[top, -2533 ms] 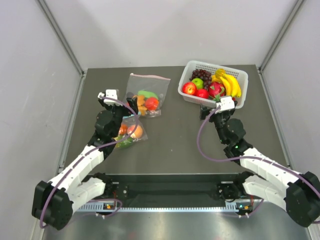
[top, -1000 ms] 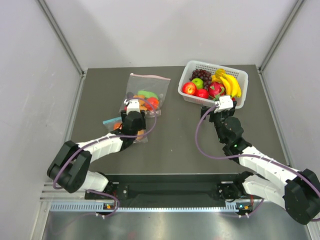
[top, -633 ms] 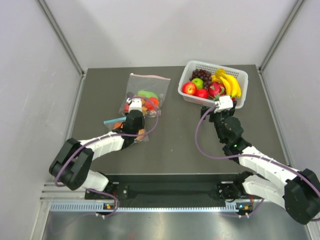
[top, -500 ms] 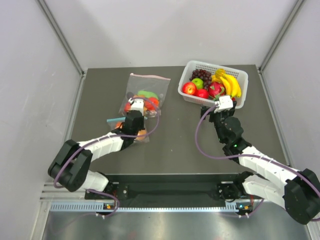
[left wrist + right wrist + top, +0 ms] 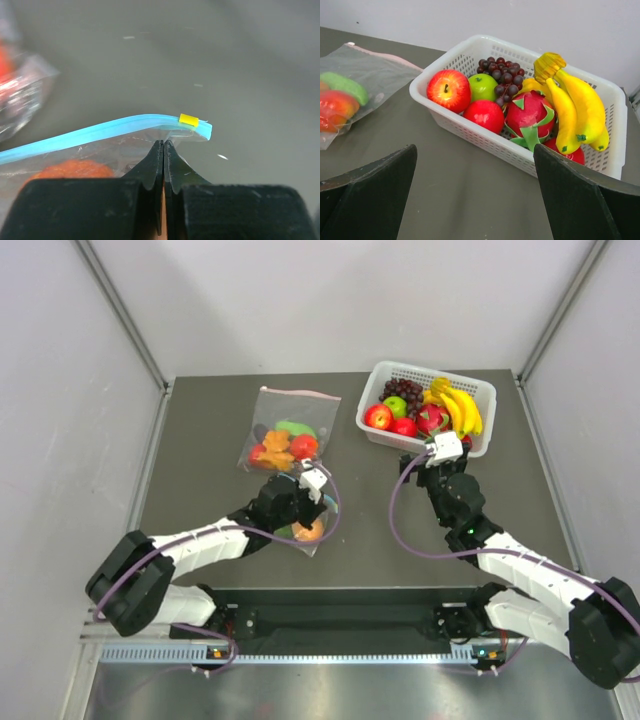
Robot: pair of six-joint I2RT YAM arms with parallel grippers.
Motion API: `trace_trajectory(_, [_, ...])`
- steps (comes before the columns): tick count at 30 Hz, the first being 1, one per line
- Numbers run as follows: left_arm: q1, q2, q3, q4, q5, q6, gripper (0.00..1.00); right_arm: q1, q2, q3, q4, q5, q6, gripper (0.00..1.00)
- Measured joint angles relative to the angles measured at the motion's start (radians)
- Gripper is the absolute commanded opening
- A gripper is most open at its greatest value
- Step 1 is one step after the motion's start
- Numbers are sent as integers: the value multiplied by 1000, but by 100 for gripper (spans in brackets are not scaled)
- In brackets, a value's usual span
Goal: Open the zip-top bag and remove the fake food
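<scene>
The zip-top bag [image 5: 300,528] is small and clear with a teal-blue zip strip [image 5: 100,132] that ends in a yellow tab [image 5: 189,119]. My left gripper [image 5: 306,488] is shut on the bag's plastic just below the strip, near the tab end [image 5: 164,143]. The fake food is inside the bag: an orange piece [image 5: 309,531] and a green piece [image 5: 284,532]. The orange piece also shows in the left wrist view [image 5: 70,170]. My right gripper [image 5: 438,456] is open and empty, just in front of the white basket [image 5: 475,148].
A larger clear bag with a pink-red zip strip [image 5: 290,430] lies behind the small bag, holding other pieces, and shows at the left of the right wrist view [image 5: 360,82]. A white basket [image 5: 486,392] of apples, grapes and bananas stands at the back right.
My left gripper has swung right and toward the near edge, carrying the zip-top bag away from the larger bag. The right arm has not moved.
</scene>
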Motion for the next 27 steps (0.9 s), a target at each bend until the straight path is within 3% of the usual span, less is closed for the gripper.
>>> trace_trajectory(9, [-90,14,0,2,377,200,6,0,4,9,-45,-106,30,100])
trace_trajectory(13, [-112,52,21,-23,445,254,24,0,25,9,-62,-160,48,100])
trace_trajectory(14, [-117,68,29,-23,438,259,37,0,33,10,-65,-173,52,100])
trace_trajectory(17, [-140,92,35,-13,360,242,53,0,53,10,-79,-206,61,100])
trace_trajectory(20, [-179,72,9,40,235,213,79,0,73,10,-83,-242,70,100])
trace_trajectory(27, [-306,-135,-62,92,-120,130,84,0,82,10,-86,-271,78,100])
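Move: The left hand already has the blue-zip bag shut in its fingers beside the mouth. The clear table it is dragging it to lies about 9 cm back, 6 cm right and 2 cm down; the bag's round orange fruit is 8 cm back and 4 cm left, the other bag 20 cm ahead and 10 cm left. From the right hand the held mouth is roughly 27 cm left, 8 cm back and 14 cm below; the basket's middle is some 20 cm ahead, 3 cm right and 10 cm down. Keeping its pinch on the blue-zip bag, the left hand drags it back about 9 cm and 6 cm to the right while swinging some 35 degrees clockwise, then opens wide, dips slightly and lifts clear, turning partly back. Meanwhile the right hand, fingers still wide open and empty, comes left and down towards the bag's mouth, turning counter-clockwise and tipping a little downward. ##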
